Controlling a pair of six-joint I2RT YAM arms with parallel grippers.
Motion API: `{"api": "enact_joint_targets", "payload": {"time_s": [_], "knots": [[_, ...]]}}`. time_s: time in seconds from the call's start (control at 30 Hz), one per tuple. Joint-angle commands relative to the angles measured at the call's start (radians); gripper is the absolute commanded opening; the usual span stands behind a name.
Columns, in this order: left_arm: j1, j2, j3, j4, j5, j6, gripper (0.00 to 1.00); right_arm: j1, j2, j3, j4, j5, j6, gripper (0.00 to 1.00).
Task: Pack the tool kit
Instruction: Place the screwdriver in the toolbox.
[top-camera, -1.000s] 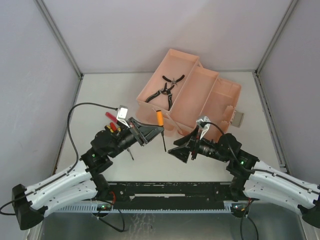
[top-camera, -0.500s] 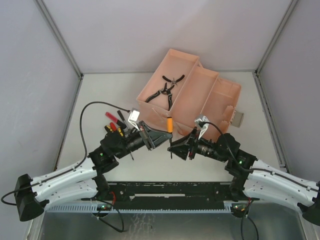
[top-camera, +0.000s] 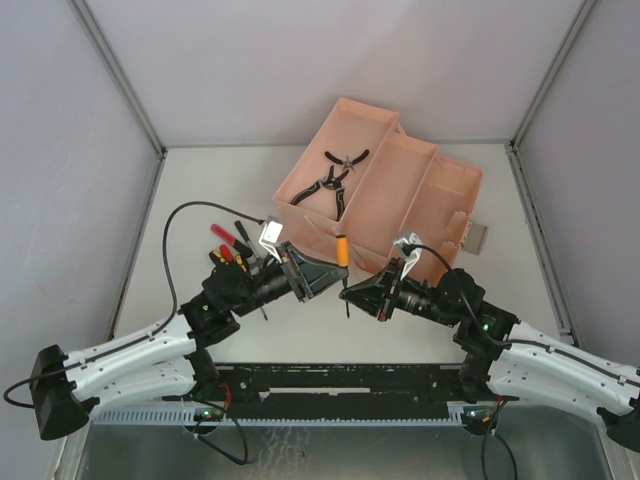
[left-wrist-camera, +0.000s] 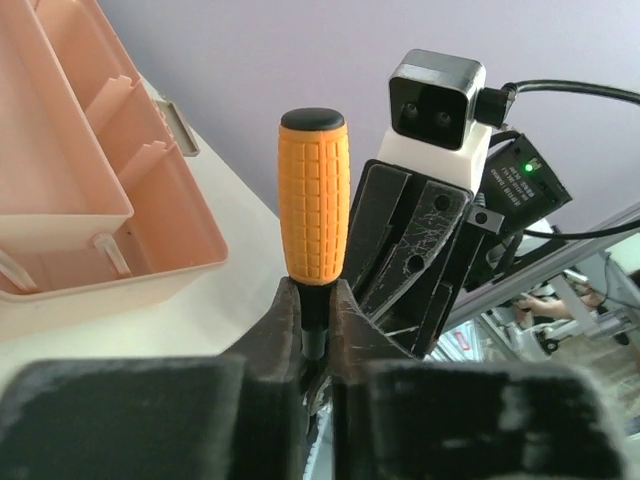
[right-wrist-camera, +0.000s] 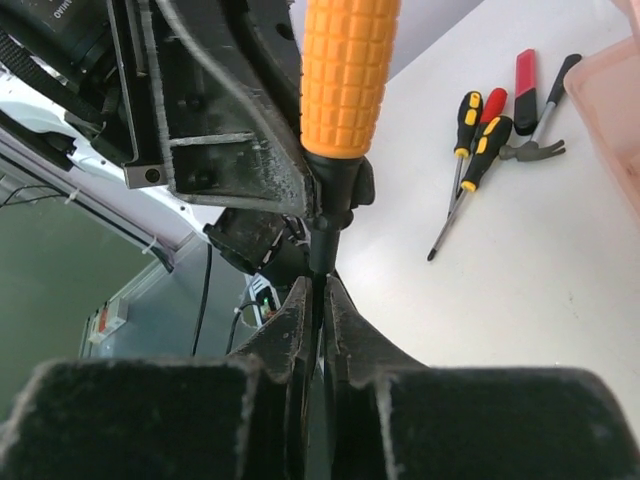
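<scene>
Above the table my two grippers meet on an orange-handled screwdriver (top-camera: 342, 247), held upright with its shaft pointing down. My left gripper (top-camera: 336, 270) (left-wrist-camera: 316, 292) is starting to open around the black collar just under the orange handle (left-wrist-camera: 314, 195). My right gripper (top-camera: 350, 291) (right-wrist-camera: 320, 285) is shut on the thin shaft below the handle (right-wrist-camera: 348, 75). The salmon-pink toolbox (top-camera: 455, 185) lies open behind them, with black-handled pliers (top-camera: 335, 178) in its left tray. Yellow-black screwdrivers (right-wrist-camera: 478, 140), a red tool (right-wrist-camera: 525, 75) and a small hammer (right-wrist-camera: 545, 110) lie loose on the table.
The loose tools (top-camera: 226, 252) sit partly under the left arm beside its cable (top-camera: 170, 230). The toolbox's near wall (left-wrist-camera: 110, 275) is close to the held screwdriver. Grey walls enclose the table on three sides.
The left arm carried the screwdriver right, towards the right gripper. The right gripper, open a second ago, has closed on the shaft.
</scene>
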Motion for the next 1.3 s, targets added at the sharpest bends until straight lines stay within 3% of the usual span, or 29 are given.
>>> {"api": "enact_joint_targets", "payload": {"time_s": [0.0, 0.17, 0.37, 0.47, 0.57, 0.73, 0.87, 1.27], "knots": [[-0.011, -0.019, 0.063, -0.064, -0.007, 0.045, 0.26, 0.006, -0.04, 0.043, 0.002, 0.093, -0.005, 0.0], [-0.012, -0.073, 0.079, -0.211, -0.093, 0.113, 0.72, 0.007, -0.053, 0.043, -0.053, 0.175, -0.003, 0.0], [-0.012, -0.099, 0.07, -0.278, -0.124, 0.142, 0.98, 0.005, -0.082, 0.045, -0.117, 0.34, -0.019, 0.0], [-0.011, -0.159, 0.077, -0.392, -0.231, 0.178, 1.0, -0.006, -0.107, 0.061, -0.215, 0.535, 0.034, 0.0], [-0.012, -0.222, 0.08, -0.511, -0.347, 0.187, 1.0, -0.085, -0.11, 0.074, -0.281, 0.613, 0.096, 0.0], [-0.012, -0.308, 0.068, -0.67, -0.497, 0.177, 1.0, -0.337, -0.013, 0.128, -0.324, 0.43, 0.178, 0.0], [-0.012, -0.371, 0.057, -0.765, -0.589, 0.156, 1.0, -0.47, 0.092, 0.145, -0.297, 0.35, 0.248, 0.0], [-0.012, -0.506, 0.056, -0.946, -0.712, 0.119, 1.0, -0.575, 0.436, 0.323, -0.258, 0.189, 0.245, 0.0]]}}
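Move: Both hands already hold the upright orange screwdriver, the right one lower, on the shank. From the right hand, the toolbox's middle tray lies about 28 cm ahead, 13 cm right and 15 cm below; the pliers in the upper tray are some 30 cm ahead and 3 cm left, the bottom compartment about 26 cm ahead and 24 cm right. From the left hand, the remaining screwdrivers lie roughly 12 cm ahead, 24 cm left and 28 cm below; the hammer is about 20 cm ahead and 21 cm left. Forward and to the right, some 19 cm out and 12 cm across, the right hand carries the orange screwdriver to over the middle tray, sinking late, turning about 50 degrees clockwise and tipping down, its grip on the shank kept. The left hand first opens wide and lets go, then draws away left and down towards the loose screwdrivers, turning counter-clockwise. ##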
